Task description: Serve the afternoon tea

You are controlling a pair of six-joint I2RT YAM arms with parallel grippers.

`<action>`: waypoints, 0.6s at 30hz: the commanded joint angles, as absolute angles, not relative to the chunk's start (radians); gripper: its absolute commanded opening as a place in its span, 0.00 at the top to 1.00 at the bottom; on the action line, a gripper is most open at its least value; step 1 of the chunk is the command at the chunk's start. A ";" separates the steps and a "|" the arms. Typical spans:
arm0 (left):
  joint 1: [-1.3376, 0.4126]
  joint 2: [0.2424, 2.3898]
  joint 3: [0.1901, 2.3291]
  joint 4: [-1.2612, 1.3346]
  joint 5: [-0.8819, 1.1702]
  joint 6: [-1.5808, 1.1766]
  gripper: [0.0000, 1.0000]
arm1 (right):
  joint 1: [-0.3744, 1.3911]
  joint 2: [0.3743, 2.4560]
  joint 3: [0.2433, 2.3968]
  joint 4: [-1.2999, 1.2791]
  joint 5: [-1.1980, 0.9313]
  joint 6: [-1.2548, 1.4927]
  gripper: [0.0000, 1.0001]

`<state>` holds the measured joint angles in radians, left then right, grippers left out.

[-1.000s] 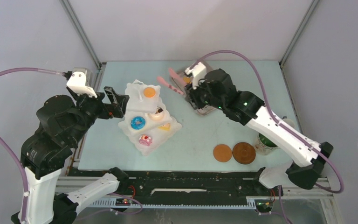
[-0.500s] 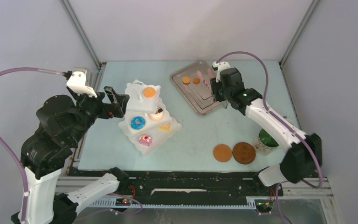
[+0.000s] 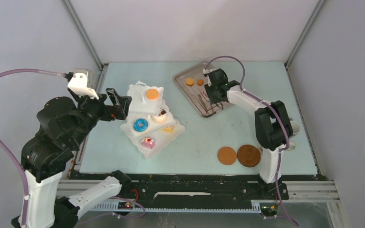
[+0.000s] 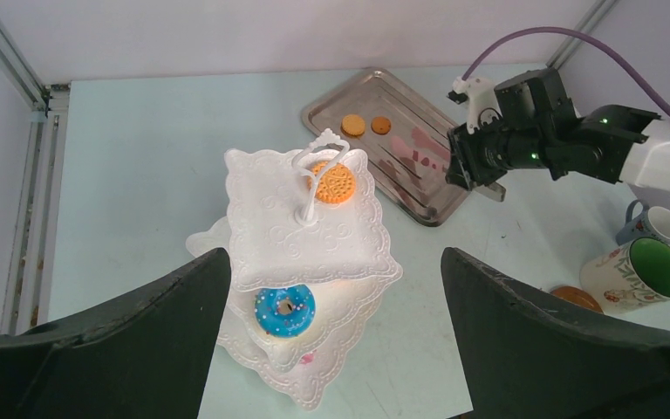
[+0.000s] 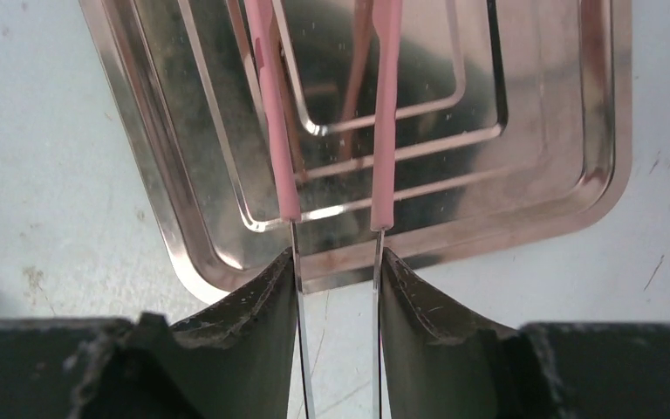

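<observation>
The white three-tier stand (image 3: 132, 127) holds an orange biscuit (image 3: 152, 94) on top, with a blue doughnut (image 3: 140, 125), a pink cake (image 3: 148, 142) and a cake slice (image 3: 167, 128) lower down. My left gripper (image 3: 119, 104) hovers open just left of the stand (image 4: 270, 209). My right gripper (image 5: 336, 262) is shut on the pink tongs (image 5: 384, 131), its fingers (image 5: 262, 305) pressing the two metal blades. The tong tips hang over the silver tray (image 5: 558, 201). Two orange biscuits (image 3: 189, 81) lie at the tray's far end.
Two brown coasters (image 3: 226, 155) lie near the front right. The green-lined mug (image 4: 637, 275) and a small white cup (image 4: 659, 224) stand at the right edge, behind my right arm in the top view. The tray (image 3: 195, 97) sits diagonally at the back.
My right arm has come down and shifted right across the tray with the tongs, uncovering the two biscuits. The tongs now point down at the tray. The left arm has not moved.
</observation>
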<state>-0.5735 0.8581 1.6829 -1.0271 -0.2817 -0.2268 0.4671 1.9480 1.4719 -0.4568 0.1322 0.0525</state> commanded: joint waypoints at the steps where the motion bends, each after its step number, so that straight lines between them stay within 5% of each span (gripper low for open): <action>1: -0.571 0.857 1.700 -1.007 -0.284 -0.207 0.01 | 0.463 1.995 1.591 -0.473 0.124 0.021 0.61; 18: -0.572 0.851 1.683 -1.005 -0.305 -0.190 0.00 | 0.434 2.187 1.797 -0.535 0.102 0.002 0.61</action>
<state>-0.5735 0.8551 1.6829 -1.0267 -0.2855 -0.2222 0.4408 2.1632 1.7161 -0.5220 0.0982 0.0235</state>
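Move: Small cookie on the tray: about 11 cm ahead of the right hand, which holds the tongs, some 6 cm to its left and about 6 cm below. The larger orange cookie lies level with the small one but some 12 cm to the hand's left; the tray's middle is about 6 cm ahead of the hand and 3 cm left. From the idle left hand the small cookie is roughly 35 cm ahead, 27 cm right and 43 cm down. Reaching forward over the tray, the right hand carries the tongs, tips leading, about 4 cm towards the small cookie and drifts a little left. It stays nearly level for the first half, then also sinks some 3 cm. The fingers keep their part-open hold on the tongs, whose arms stay spread; the wrist hardly turns. ##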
